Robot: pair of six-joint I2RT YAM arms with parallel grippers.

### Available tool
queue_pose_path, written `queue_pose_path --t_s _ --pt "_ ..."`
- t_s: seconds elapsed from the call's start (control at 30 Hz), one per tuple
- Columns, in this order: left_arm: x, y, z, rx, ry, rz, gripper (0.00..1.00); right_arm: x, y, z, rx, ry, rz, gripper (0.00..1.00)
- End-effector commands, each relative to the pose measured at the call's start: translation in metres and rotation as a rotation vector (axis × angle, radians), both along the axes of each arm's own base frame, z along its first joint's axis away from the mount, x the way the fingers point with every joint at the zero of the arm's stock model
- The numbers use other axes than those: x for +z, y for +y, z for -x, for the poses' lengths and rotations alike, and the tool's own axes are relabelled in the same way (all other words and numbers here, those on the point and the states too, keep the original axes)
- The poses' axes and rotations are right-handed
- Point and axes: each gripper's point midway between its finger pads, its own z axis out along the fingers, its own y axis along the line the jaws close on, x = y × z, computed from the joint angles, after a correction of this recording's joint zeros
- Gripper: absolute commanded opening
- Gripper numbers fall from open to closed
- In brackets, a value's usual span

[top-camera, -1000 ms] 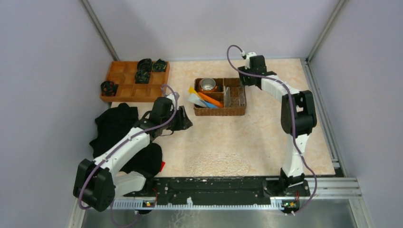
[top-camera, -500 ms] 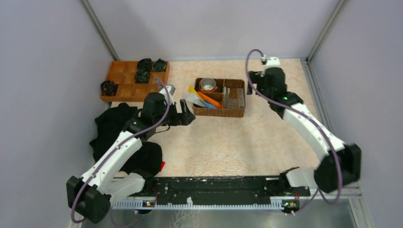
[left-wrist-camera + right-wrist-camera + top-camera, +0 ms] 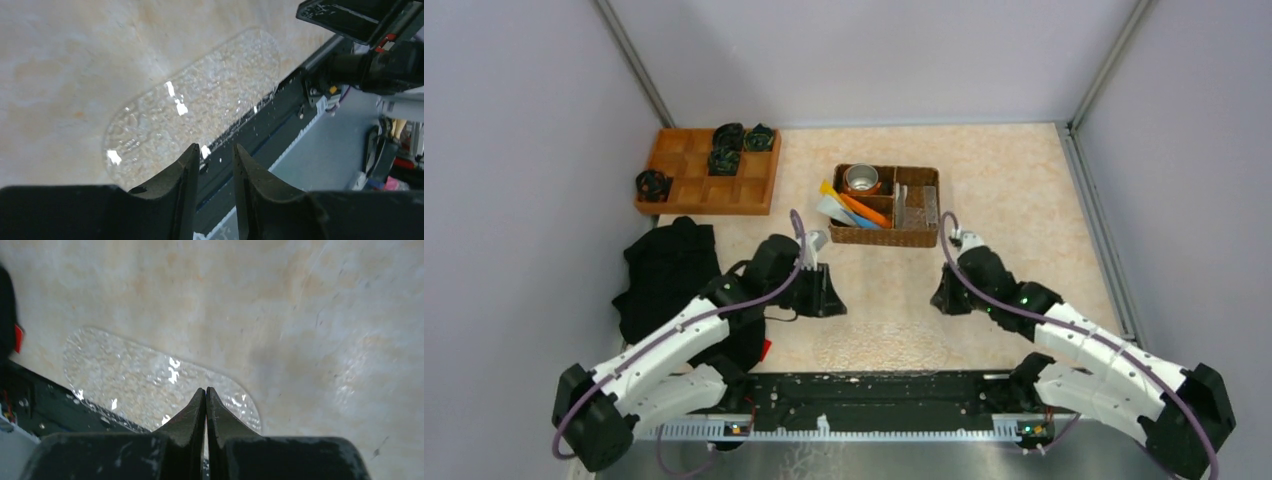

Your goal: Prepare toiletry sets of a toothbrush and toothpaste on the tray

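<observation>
The clear bumpy tray (image 3: 882, 348) lies flat near the front edge with nothing on it, and it also shows as the tray (image 3: 200, 100) and the tray (image 3: 140, 375) in the wrist views. Flat items in orange (image 3: 869, 210), yellow (image 3: 827, 188) and blue lie in the wicker basket (image 3: 889, 238) further back. Pale slim items (image 3: 919, 205) fill the basket's right compartment, too small to make out. My left gripper (image 3: 829, 295) (image 3: 215, 150) hovers at the tray's left end, open and empty. My right gripper (image 3: 939, 298) (image 3: 206, 390) hangs at the tray's right end, shut on nothing.
A steel cup (image 3: 862, 179) stands in the basket. An orange wooden compartment tray (image 3: 709, 185) with black objects sits at the back left. Black cloth (image 3: 669, 265) lies at the left under my left arm. The black base rail (image 3: 874, 390) runs just in front of the clear tray.
Both arms have pulled back from the basket toward the clear tray at the front. The right jaws have closed fully and the left jaws have narrowed.
</observation>
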Motion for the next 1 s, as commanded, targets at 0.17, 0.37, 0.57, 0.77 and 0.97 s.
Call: queue_pose_path --t_s 0.17,0.37,0.57,0.77,0.97 --pt "-0.054 -0.032 0.059 -0.04 0.139 -0.073 0.37 -0.031 0.033 0.055 0.051 0.094 -0.086 0.0" --pt "-0.093 -0.028 0.073 -0.034 0.193 -0.125 0.37 -0.058 0.029 0.078 0.06 0.159 -0.033 0.0" --pt "-0.117 -0.028 0.073 -0.029 0.21 -0.169 0.37 -0.079 0.018 0.09 0.048 0.204 -0.006 0.0" --pt "-0.136 -0.033 0.069 -0.03 0.226 -0.223 0.37 -0.099 0.012 0.09 0.019 0.222 0.043 0.0" --pt "-0.15 -0.035 0.066 -0.027 0.237 -0.252 0.37 -0.115 0.008 0.085 -0.009 0.233 0.107 0.0"
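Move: The clear rippled mat at the table's near edge has its middle about 6 cm back, 9 cm right and 14 cm below the left hand, and some 9 cm back, 12 cm left and 11 cm below the right. The wicker basket stands far out beyond it, roughly 27 cm ahead and 10 cm right of the left hand, 24 cm ahead and 13 cm left of the right. A red tag lies some 6 cm back and 15 cm left of the left hand, 14 cm below. Both empty hands draw back and sink towards the clear mat: the left, fingers part open throughout, swings quickly back and down, then drops on to about 12 cm lower and finally eases to the right just above the mat. The right, fingers kept shut, comes back and down some 9 cm each way over the mat's right part, both hands tipping roughly 15 degrees as they go, with no contact to be seen. ##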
